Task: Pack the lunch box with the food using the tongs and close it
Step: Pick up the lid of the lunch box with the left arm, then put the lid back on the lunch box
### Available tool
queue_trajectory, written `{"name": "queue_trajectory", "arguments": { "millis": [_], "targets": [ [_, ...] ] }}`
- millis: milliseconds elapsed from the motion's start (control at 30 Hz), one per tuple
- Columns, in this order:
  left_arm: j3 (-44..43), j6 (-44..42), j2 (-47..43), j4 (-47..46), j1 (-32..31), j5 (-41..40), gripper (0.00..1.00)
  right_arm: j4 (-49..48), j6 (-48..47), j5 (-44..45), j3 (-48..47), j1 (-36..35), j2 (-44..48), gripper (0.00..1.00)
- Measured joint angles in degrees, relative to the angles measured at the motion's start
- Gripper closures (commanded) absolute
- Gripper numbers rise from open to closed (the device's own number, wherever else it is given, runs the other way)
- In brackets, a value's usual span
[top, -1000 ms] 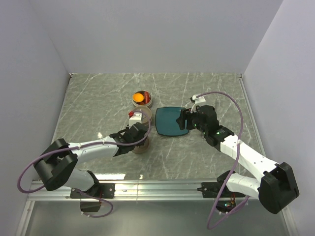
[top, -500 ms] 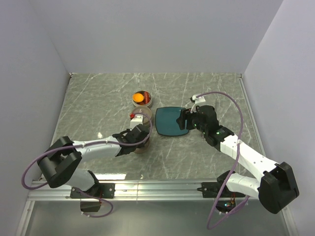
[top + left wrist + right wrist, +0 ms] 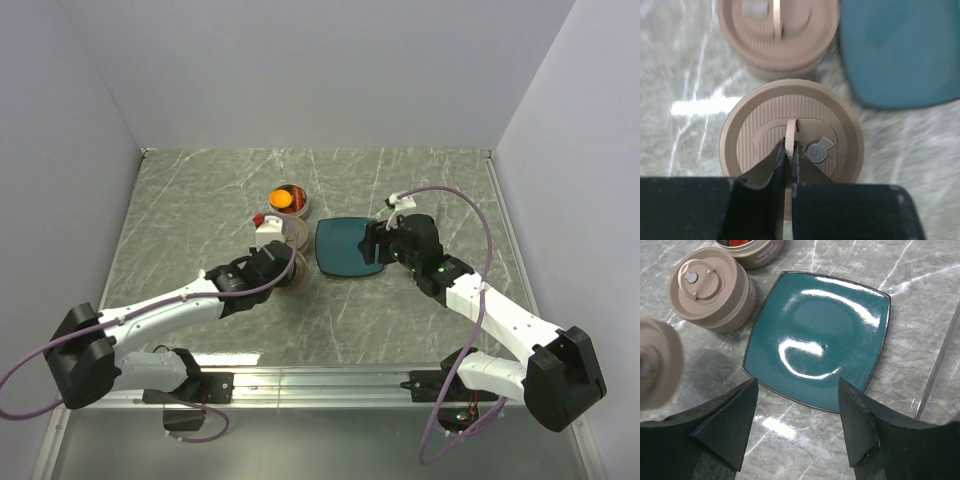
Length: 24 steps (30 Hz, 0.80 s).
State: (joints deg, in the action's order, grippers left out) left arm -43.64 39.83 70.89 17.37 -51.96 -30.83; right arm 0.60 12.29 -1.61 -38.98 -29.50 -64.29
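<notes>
The lunch box is a set of round tan tubs. One open tub (image 3: 287, 200) at the back holds food, an orange ball (image 3: 281, 200) and red pieces (image 3: 735, 242). A lidded tub (image 3: 293, 233) (image 3: 710, 287) stands just in front of it. My left gripper (image 3: 789, 147) (image 3: 283, 266) is shut on the thin upright handle of a second round tan lid (image 3: 790, 132) (image 3: 657, 370), near the lidded tub (image 3: 777, 35). My right gripper (image 3: 800, 425) (image 3: 375, 243) is open and holds nothing, over the near right edge of the teal plate (image 3: 820, 335). The tongs are out of view.
The square teal plate (image 3: 345, 247) (image 3: 900, 50) lies bare, right of the tubs. A grey marble tabletop (image 3: 200, 210) is walled at the left, back and right. A metal rail (image 3: 320, 378) runs along the near edge.
My left gripper closed on the lid's handle. It then lifted the lid straight up. The right arm stayed still.
</notes>
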Motion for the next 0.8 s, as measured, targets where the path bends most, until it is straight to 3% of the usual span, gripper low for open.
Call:
{"name": "queue_trajectory", "arguments": {
  "millis": [167, 367, 700, 800],
  "targets": [
    [-6.14, -2.58, -1.05, -0.44, 1.29, -1.64, 1.00, -0.02, 0.00, 0.04, 0.00, 0.00, -0.04, 0.28],
    [-17.35, -9.11, 5.75, -2.05, 8.26, -0.42, 1.00, -0.13, 0.00, 0.50, 0.04, 0.00, 0.20, 0.28],
    [-46.49, -19.23, 28.39, -0.92, 21.07, 7.17, 1.00, -0.17, 0.02, 1.81, 0.07, 0.00, 0.74, 0.28],
    [-51.47, -20.46, 34.84, 1.03, 23.96, 10.32, 1.00, -0.17, 0.02, 2.34, 0.07, 0.00, 0.70, 0.28]
  ]
}}
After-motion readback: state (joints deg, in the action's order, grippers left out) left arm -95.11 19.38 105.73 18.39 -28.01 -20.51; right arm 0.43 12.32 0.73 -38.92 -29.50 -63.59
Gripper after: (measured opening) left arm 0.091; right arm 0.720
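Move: My left hand already holds the second lid by its handle, some 10 cm above the table. The open lunch box with the orange and red food is about 25 cm straight ahead and 7 cm lower. The lidded lunch box stands between, roughly 12 cm ahead and 7 cm down; the teal plate lies about 12 cm ahead and 18 cm to the right. From my right hand the open box is some 20 cm ahead, 21 cm left and 11 cm below. With the lid still pinched by its handle, I swing my left hand up and then forward in one fast arc, about 24 cm out and 14 cm up at the top, carrying it over the lidded box to above the open one. My fingers tip upward some 15 degrees on the way; at the end I start to sink by 2 or 3 cm towards the open box. ##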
